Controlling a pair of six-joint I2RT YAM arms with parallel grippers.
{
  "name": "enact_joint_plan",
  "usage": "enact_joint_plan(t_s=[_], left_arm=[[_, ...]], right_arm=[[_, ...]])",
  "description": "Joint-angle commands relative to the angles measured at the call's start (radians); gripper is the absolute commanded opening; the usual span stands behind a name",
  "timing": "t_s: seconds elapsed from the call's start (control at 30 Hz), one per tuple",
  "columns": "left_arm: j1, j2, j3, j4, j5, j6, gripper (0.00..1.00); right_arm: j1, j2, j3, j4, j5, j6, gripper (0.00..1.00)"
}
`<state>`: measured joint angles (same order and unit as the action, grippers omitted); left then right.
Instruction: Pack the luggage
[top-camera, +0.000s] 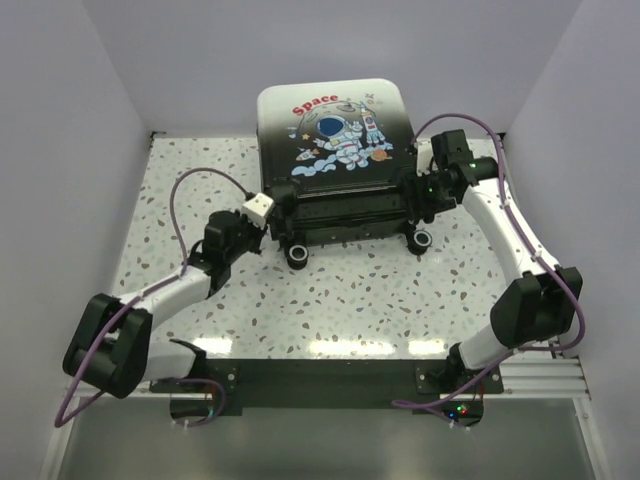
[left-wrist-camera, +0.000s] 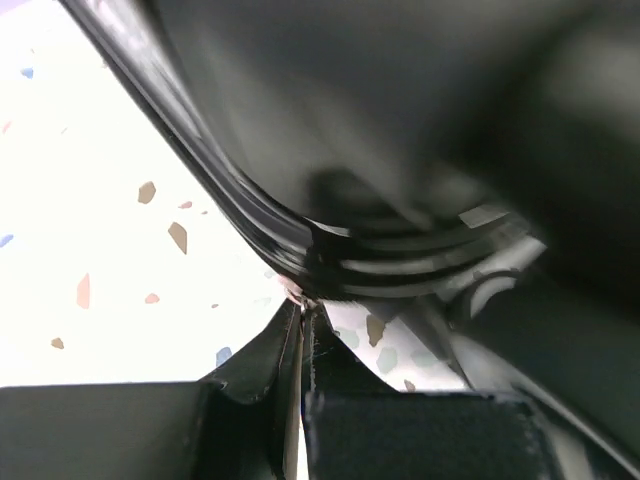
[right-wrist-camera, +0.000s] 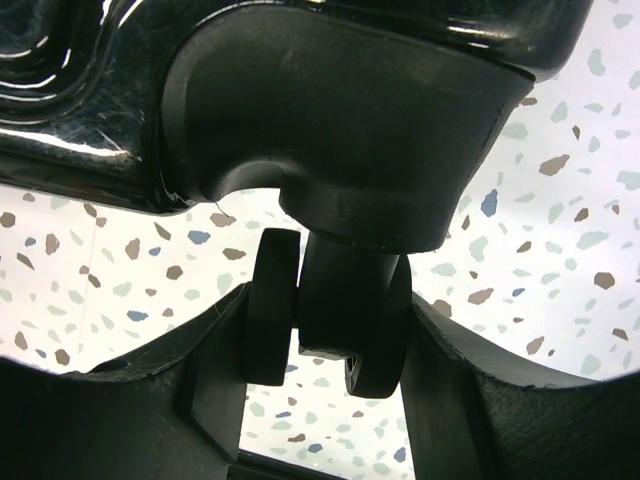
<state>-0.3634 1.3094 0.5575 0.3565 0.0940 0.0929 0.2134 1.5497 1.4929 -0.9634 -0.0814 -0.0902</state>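
Note:
The luggage (top-camera: 332, 130) lies flat and closed at the back of the table, astronaut print and red "Space" word facing up, wheels toward me. My left gripper (top-camera: 276, 214) is at its near left corner. In the left wrist view that gripper (left-wrist-camera: 302, 312) is shut, tips pressed against the glossy black shell edge (left-wrist-camera: 250, 205); a small pale bit at the tips is too blurred to name. My right gripper (top-camera: 412, 190) reaches in at the near right corner. The right wrist view shows my right gripper (right-wrist-camera: 330, 320) shut on a black twin wheel (right-wrist-camera: 272, 300) under its housing (right-wrist-camera: 350, 130).
Two more black wheels (top-camera: 297, 254) (top-camera: 421, 240) stick out of the suitcase's near end. The speckled terrazzo tabletop (top-camera: 350, 300) lies between the arms' bases, and white walls (top-camera: 60, 150) enclose it on the left, right and back.

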Motion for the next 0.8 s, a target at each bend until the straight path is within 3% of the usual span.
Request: enact_joint_plan(t_s=[0.0,0.2,0.33,0.37,0.57,0.77], left_arm=[[-0.069,-0.148,-0.072,0.173,0.038,0.114,0.00],[-0.294,-0.272,-0.335,0.333,-0.029,0.345,0.00],[-0.413,-0.201,-0.366,0.412,-0.091,0.493,0.00],[-0.433,-0.176,-0.358,0.421,-0.159,0.511,0.00],[-0.581,-0.013,-0.258,0.470,-0.348,0.453,0.00],[-0.876,0.109,-0.107,0.327,-0.613,0.282,0.00]], right_arm=[[0.023,0.004,0.030,0.006,-0.116,0.004,0.00],[0.023,0.006,0.021,0.040,-0.115,0.064,0.00],[0.023,0.016,0.026,0.052,-0.110,0.078,0.00],[0.023,0.019,0.026,0.055,-0.107,0.079,0.00],[0.024,0.007,0.000,0.061,-0.110,0.083,0.00],[0.024,-0.011,-0.026,0.061,-0.113,0.110,0.00]])
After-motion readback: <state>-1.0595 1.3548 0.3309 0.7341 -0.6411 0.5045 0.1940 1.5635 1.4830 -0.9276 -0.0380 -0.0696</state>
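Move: The left hand has the zipper pull in its shut fingers at the suitcase's left front corner. The middle of the front seam lies about 16 cm to its right, level with it in depth. The lower left wheel is roughly 6 cm right, 6 cm back and 4 cm lower; the upper left wheel is some 4 cm ahead, 4 cm right and 8 cm higher. The right hand grips the upper right wheel mount, with the seam middle about 15 cm left and 3 cm back. Still pinching the zipper pull, the left hand drags back 9 cm, then right 8 cm while the right hand holds. ##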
